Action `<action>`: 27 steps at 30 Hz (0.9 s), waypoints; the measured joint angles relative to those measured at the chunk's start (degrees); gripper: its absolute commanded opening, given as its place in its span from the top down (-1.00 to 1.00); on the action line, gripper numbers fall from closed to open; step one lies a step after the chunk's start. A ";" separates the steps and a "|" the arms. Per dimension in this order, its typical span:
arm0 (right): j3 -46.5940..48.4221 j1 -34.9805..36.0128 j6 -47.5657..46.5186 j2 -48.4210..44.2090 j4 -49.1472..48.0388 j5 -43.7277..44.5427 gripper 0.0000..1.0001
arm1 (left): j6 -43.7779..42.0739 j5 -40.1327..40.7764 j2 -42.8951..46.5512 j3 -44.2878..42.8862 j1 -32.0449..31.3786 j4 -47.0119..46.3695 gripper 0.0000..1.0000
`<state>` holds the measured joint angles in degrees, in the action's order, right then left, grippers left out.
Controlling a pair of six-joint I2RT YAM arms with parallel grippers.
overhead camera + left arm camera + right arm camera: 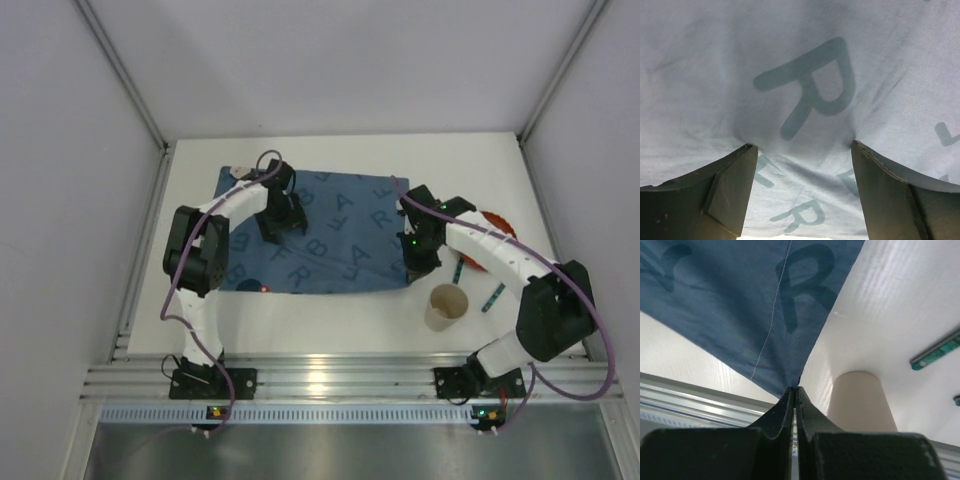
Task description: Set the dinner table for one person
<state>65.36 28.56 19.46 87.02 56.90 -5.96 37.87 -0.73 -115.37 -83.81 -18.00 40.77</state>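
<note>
A blue letter-printed placemat [335, 225] lies on the white dinner table [320, 320], slightly skewed. My left gripper [275, 232] stands open on its left half, both fingertips touching the cloth [805, 75], which wrinkles between them; in the left wrist view the gripper [804, 145] straddles a printed R. My right gripper [415, 270] is shut on the placemat's near right corner [785, 375], and in the right wrist view the gripper [796, 387] pinches the cloth's tip well above the table [890, 305].
A tan paper cup [447, 305] [857, 400] stands right of the held corner. Two teal utensils [493, 297] [935, 350] and an orange-red plate [497, 225] lie under the right arm. The aluminium rail [330, 378] runs along the near edge.
</note>
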 measured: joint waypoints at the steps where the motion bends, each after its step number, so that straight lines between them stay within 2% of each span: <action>1: -0.07 -0.44 0.02 -0.76 0.42 0.68 1.00 | 0.24 -0.04 -0.83 -1.27 -0.81 -0.07 -0.61; 5: -0.48 -5.16 0.00 -4.57 1.49 3.58 1.00 | 2.64 -0.50 -3.65 -5.38 -3.78 -0.11 -0.61; 11: -1.62 -14.73 -0.24 -6.71 1.70 6.40 1.00 | 7.54 -2.19 -4.09 -5.92 -5.38 -0.02 -0.61; 17: -1.62 -17.88 -0.44 -6.69 1.68 6.16 1.00 | 9.42 -3.15 -4.22 -6.16 -6.16 0.26 -0.61; 19: -1.62 -17.88 -0.61 -6.69 1.73 5.75 0.60 | 9.38 -3.19 -4.46 -6.64 -6.14 0.74 -0.61; 20: -1.62 -17.88 -0.76 -6.69 1.75 5.75 0.29 | 9.33 -3.17 -4.70 -7.06 -6.14 1.05 -0.61; 21: -1.62 -17.88 -0.92 -6.69 1.90 5.77 -0.55 | 9.18 -3.15 -4.94 -7.50 -6.14 1.40 -0.61; 22: -1.62 -17.94 -0.81 -6.69 2.19 5.66 -0.95 | 9.01 -3.06 -5.16 -8.04 -6.14 1.90 -0.62; 27: -1.51 -17.99 -1.92 -6.69 3.39 4.96 -1.00 | 8.50 -2.86 -5.33 -11.65 -6.08 4.11 -0.64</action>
<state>63.86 10.57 17.54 80.34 60.29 -0.99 46.37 -3.60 -120.70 -95.46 -24.08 44.88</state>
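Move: The right hand pinches the near right corner of the blue cloth, and that corner's spot on the table lies about 8 cm to its right, level in reach and some 7 cm below. The beige cup stands about 8 cm right and 4 cm back, its middle 3 cm lower; the green handle lies 14 cm right and 6 cm ahead, and the red plate 19 cm right and 16 cm ahead, both about 7 cm lower. The cloth's middle is some 5 cm to the left hand's right, level in reach and about 1 cm down. The right hand, still pinching the cloth's corner, draws it about 10 cm to the right past the far side of the cup, easing a little forward and up while the wrist turns some 20 degrees clockwise, then stops there and opens its fingers wide to let the corner go. Alongside it the left hand, open fingers resting on the cloth, sweeps it about 7 cm to the right, pauses, and at the end rises some 2 cm. ##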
